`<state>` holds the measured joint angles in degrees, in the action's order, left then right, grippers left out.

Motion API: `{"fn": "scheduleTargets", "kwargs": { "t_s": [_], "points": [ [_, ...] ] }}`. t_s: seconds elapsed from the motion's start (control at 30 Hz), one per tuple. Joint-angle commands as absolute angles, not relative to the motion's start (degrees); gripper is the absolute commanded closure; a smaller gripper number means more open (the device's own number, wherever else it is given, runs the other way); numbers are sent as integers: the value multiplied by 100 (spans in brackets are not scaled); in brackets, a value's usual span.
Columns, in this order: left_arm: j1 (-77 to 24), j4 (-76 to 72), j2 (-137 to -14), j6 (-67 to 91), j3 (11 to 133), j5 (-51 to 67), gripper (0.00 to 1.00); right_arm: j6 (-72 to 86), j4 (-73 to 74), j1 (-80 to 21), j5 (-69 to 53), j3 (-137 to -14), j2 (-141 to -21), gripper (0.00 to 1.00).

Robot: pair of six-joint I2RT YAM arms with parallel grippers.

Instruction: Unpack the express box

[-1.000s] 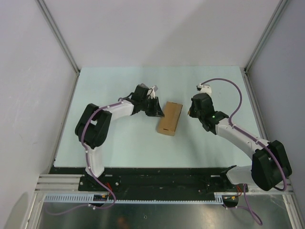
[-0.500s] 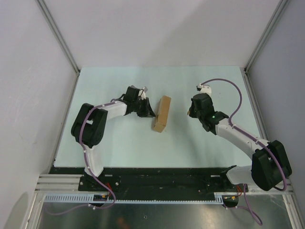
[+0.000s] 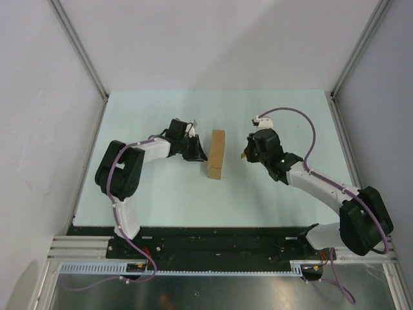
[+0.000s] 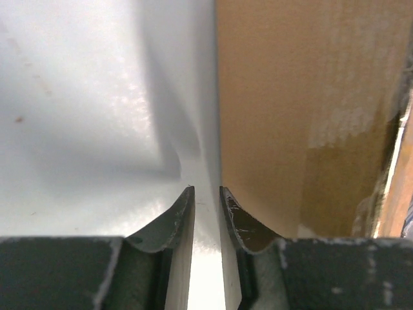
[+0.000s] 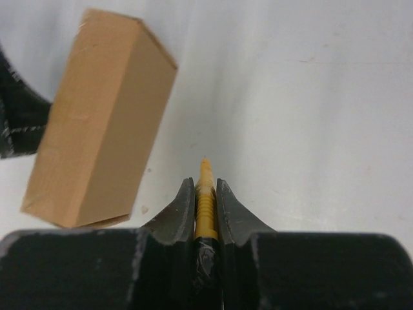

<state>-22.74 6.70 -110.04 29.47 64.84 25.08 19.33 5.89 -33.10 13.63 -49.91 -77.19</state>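
The express box (image 3: 217, 154), a plain brown carton, stands on its long narrow side mid-table, lid closed. My left gripper (image 3: 199, 154) is low at its left face. In the left wrist view the jaws (image 4: 206, 190) stand a narrow gap apart with only table between them, and the right finger (image 4: 240, 219) is against the box's side (image 4: 290, 97). My right gripper (image 3: 246, 155) hovers just right of the box, shut on a slim yellow utility knife (image 5: 205, 194). The knife tip pokes out past the fingertips (image 5: 205, 184), with the box (image 5: 97, 129) ahead to the left.
The pale table (image 3: 161, 187) is bounded by white walls at the left, back and right. A purple cable (image 3: 303, 126) loops over the right arm. The arm bases sit on the black rail (image 3: 213, 242) at the near edge.
The box has gone from lying flat to standing on its narrow side. My left gripper drew back left beside it. The right gripper with the knife moved left toward the box.
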Motion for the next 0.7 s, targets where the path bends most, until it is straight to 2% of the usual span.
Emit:
{"fn": "scheduleTargets", "kwargs": {
  "t_s": [0.0,0.17,0.3,0.53,0.67],
  "points": [
    [-1917,624,-10486,2813,6425,2276,73,1268,70,-3804,1028,-5010,-7454,100],
    [-1635,615,-10353,2795,6810,2259,69,739,-430,-4726,1573,-5018,-7190,100],
    [-1617,615,-10643,2882,7635,2373,63,335,-703,-5228,1399,-5018,-7093,100],
    [-1722,598,-11644,3076,9156,2749,40,193,-1133,-5589,932,-5106,-7654,100],
    [-1845,589,-12592,3173,10289,3049,35,53,-1397,-5607,1072,-5185,-8146,100]
  ]
}}
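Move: The express box stands on its long edge, running fore and aft, right beside the left fingertips: its middle is about 4 cm to that hand's right, 1 cm ahead and roughly at the same height. The yellow knife in the right gripper is about 14 cm to the left hand's right, level with it and 10 cm higher. From the right hand the box lies some 11 cm to the left, 4 cm ahead and 11 cm below. The box's left side is released by the left fingers, which back off about 4 cm to the left, then sweep some 15 cm forward and 13 cm up past its far end, opening wide and tilting up about 20 degrees. The right hand keeps the knife gripped and swings left and back around the near end, rising and then starting to sink, while turning some 30 degrees counter-clockwise. ##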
